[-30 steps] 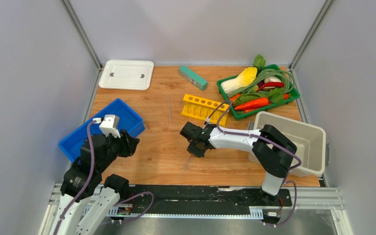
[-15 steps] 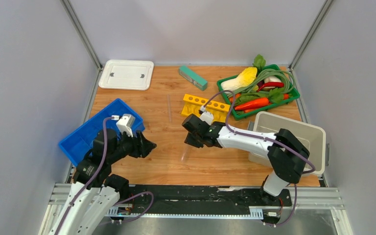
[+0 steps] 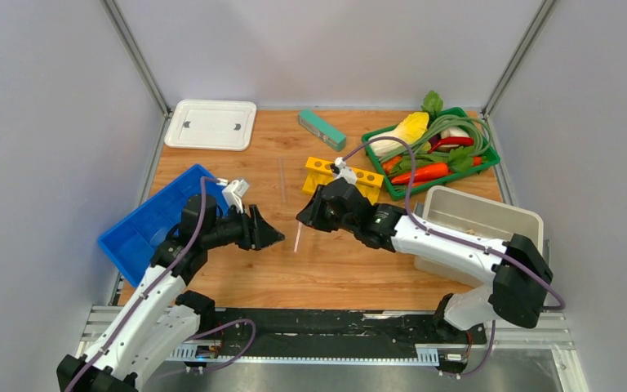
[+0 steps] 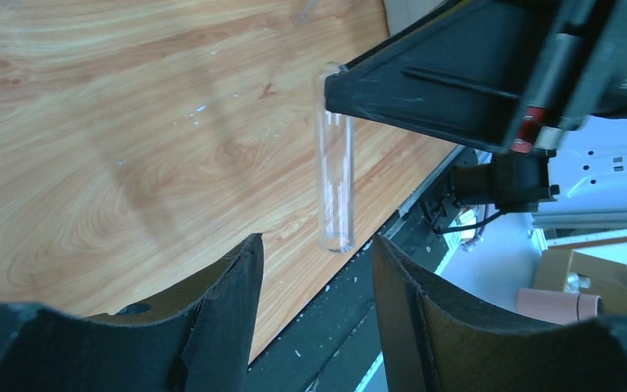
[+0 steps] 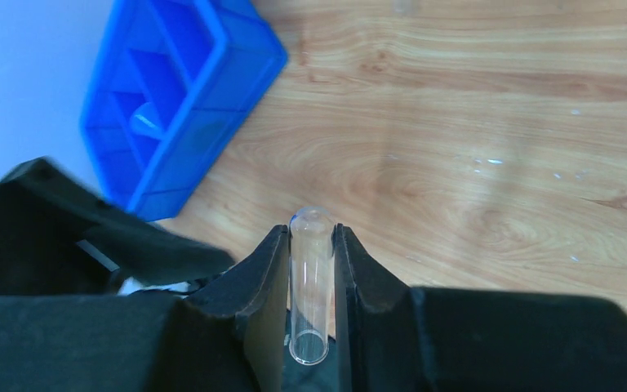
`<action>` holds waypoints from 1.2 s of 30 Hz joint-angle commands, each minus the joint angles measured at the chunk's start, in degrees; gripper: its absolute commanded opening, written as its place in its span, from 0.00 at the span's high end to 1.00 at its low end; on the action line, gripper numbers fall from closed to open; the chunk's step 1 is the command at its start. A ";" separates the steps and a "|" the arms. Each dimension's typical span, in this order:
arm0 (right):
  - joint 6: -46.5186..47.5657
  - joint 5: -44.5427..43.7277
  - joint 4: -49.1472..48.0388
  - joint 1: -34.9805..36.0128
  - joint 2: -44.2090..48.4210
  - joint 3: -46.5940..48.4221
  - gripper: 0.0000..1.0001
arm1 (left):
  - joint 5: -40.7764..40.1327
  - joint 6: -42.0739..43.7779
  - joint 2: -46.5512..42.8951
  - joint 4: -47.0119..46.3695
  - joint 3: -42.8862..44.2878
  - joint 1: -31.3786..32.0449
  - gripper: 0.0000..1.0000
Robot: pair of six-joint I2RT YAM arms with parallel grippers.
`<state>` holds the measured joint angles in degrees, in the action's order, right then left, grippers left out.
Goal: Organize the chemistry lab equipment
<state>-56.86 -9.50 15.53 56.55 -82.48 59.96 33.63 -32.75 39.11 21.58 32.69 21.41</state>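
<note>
My right gripper (image 3: 304,220) is shut on a clear glass tube (image 3: 297,238) and holds it above the middle of the wooden table. In the right wrist view the tube (image 5: 310,286) stands clamped between both fingers, rounded end outward. My left gripper (image 3: 271,238) points at it from the left, open and empty, a short gap away. In the left wrist view the tube (image 4: 335,188) hangs just beyond my open left gripper (image 4: 317,245). A second thin glass tube (image 3: 282,181) lies on the table. The yellow holed rack (image 3: 320,168) stands behind the right wrist, partly hidden.
A blue compartment tray (image 3: 151,216) sits at the left, with a clear item (image 5: 143,122) in one compartment. A white lid (image 3: 211,124) and teal block (image 3: 322,130) lie at the back. The green vegetable basket (image 3: 484,159) and grey bin (image 3: 531,237) are at the right.
The left arm swung right from the blue tray toward the table's middle and its jaws widened. The right gripper lifted the tube and shifted left and back toward it.
</note>
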 commanded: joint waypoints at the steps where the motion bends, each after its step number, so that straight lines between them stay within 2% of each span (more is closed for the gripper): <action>1: 1.75 3.25 -8.05 0.04 4.95 -0.72 0.85 | 5.04 -2.31 1.75 -7.95 0.45 0.39 0.40; 6: 0.44 5.27 -10.60 0.05 6.45 -1.08 0.84 | 8.47 -8.02 3.07 -18.40 -1.57 0.65 0.40; 13: -0.27 5.63 -12.10 0.66 7.77 -1.34 0.84 | 9.61 -10.31 5.62 -22.97 -2.19 1.79 0.40; 17: -1.32 6.33 -14.29 0.66 8.12 -2.31 0.83 | 9.44 -10.49 7.38 -23.25 -2.36 2.41 0.44; 21: -1.32 7.30 -14.21 0.57 8.56 -2.66 0.83 | 9.35 -10.32 7.82 -23.61 -2.63 2.67 0.58; 23: -0.62 7.91 -13.51 0.49 9.00 -2.75 0.81 | 8.74 -9.09 7.30 -22.91 -2.45 2.67 0.70; 26: 1.13 12.29 -11.41 -0.74 9.61 -1.61 0.71 | 6.46 -4.62 6.33 -16.59 -0.61 2.67 0.75; 30: 3.77 18.35 -5.97 -3.46 9.79 1.20 0.52 | 5.75 2.50 5.01 -9.73 2.81 2.85 0.78; 32: 4.65 22.48 -4.64 -5.04 9.18 2.69 0.47 | 4.96 5.93 4.31 -6.31 4.57 3.20 0.78; 36: 7.28 29.43 -3.49 -6.89 7.07 5.77 0.45 | 4.87 10.25 3.17 -2.87 6.16 3.81 0.78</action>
<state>-53.80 10.76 10.83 51.13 -74.89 60.60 39.05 -30.13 44.05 14.24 35.40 24.58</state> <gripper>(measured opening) 0.542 0.321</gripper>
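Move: The clear test tube hangs from the right hand's shut fingers, its middle about 4 cm back, 1 cm left and 2 cm below. From the left hand's open fingers it lies some 6 cm right, 1 cm ahead and 3 cm below. Also from the left hand, the yellow rack stands about 22 cm ahead, 15 cm right and 14 cm lower, and the blue tray about 11 cm ahead, 28 cm left and 14 cm down. The test tube is passed over in the air: the right hand lifts it about 6 cm, rolling some 15 degrees, while the left reaches about 4 cm right and 2 cm up to bring its fingers round the rim half and pinch it. Then the right fingers open and come free of the round end, turning counter-clockwise and rising a little, as the left draws back about 1 cm to its left with its hold. ##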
